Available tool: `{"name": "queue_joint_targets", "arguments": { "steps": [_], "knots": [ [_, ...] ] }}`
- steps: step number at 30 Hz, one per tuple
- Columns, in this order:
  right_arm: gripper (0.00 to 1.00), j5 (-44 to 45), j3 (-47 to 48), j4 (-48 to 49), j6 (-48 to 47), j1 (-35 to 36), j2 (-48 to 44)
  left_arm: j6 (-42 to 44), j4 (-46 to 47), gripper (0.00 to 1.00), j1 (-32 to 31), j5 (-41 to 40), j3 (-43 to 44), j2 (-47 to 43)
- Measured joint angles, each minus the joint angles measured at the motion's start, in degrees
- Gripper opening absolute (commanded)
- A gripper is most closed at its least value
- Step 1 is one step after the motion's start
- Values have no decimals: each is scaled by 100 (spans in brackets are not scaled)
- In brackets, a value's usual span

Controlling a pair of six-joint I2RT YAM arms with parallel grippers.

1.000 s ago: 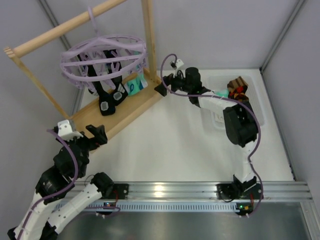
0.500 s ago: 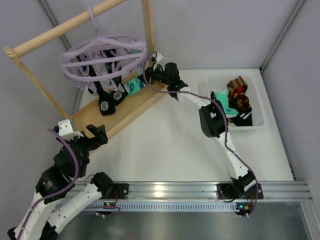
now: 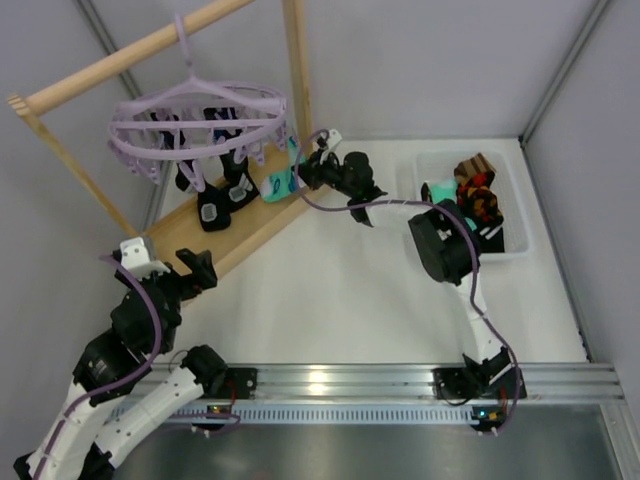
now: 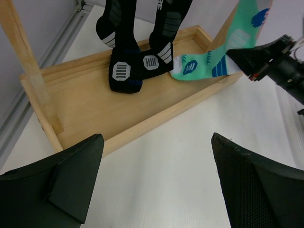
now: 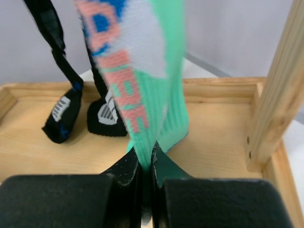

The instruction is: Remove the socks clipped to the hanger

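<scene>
The pale-lavender hanger (image 3: 200, 122) hangs by its hook from the wooden rod and is tilted. Two black socks with white marks (image 3: 225, 195) dangle from its clips, their toes on the wooden base. A teal-mint sock (image 3: 279, 180) hangs at the ring's right side, stretched slantwise. My right gripper (image 3: 304, 171) is shut on its lower part; in the right wrist view the jaws (image 5: 147, 161) pinch the teal fabric (image 5: 142, 71). My left gripper (image 4: 156, 138) stands open above the white table, in front of the base, holding nothing. The left wrist view shows the black socks (image 4: 126, 71) and the teal sock (image 4: 223, 52).
The wooden frame has a tray-like base (image 3: 235, 235), an upright post (image 3: 297, 70) beside my right gripper and a top rod (image 3: 120, 55). A white bin (image 3: 512, 215) at the right holds argyle, brown-striped and teal socks (image 3: 478, 195).
My right arm moved a little beside the hanger and its jaws closed on the teal sock. The ring tilted and shifted left. The left arm stayed put.
</scene>
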Motion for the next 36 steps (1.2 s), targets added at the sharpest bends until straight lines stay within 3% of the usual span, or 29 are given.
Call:
{"name": "queue_joint_targets", "arguments": {
  "steps": [11,16,23,29,36],
  "knots": [
    [0,459,-2911,1366,-201,26,-3239,44,7,98,4,334,50,529],
    [0,599,-4419,1794,-229,42,-4428,-52,11,98,9,1043,284,1425],
    [0,824,-5967,1735,-339,223,-5648,-210,-2,98,9,2210,715,1945],
    [0,1113,-6363,1585,-588,850,-6422,-289,17,98,9,3174,1209,2159],
    [0,1738,-6288,1226,-1093,2085,-6236,-393,-28,98,9,3086,1971,2426]
  ]
}}
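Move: The right hand already pinches the mint sock, whose middle is some 4 cm above it and 2 cm left; the left gripper, which it draws towards, stands about 34 cm back, 18 cm left and 13 cm higher. Level ahead and 18 cm left of the right hand hang the black socks. From the left hand the clip holding the mint sock is roughly 35 cm ahead, 17 cm right and 8 cm up. Back and up comes the right hand with its pinch kept shut, hauling the mint sock nearly 30 cm back out of the hanger frame and about 12 cm higher, veering right at first and a little left again at the end. Meanwhile the left hand, fingers wide open, swings some 13 cm right towards the sock's clipped end, turning clockwise and rising late. ##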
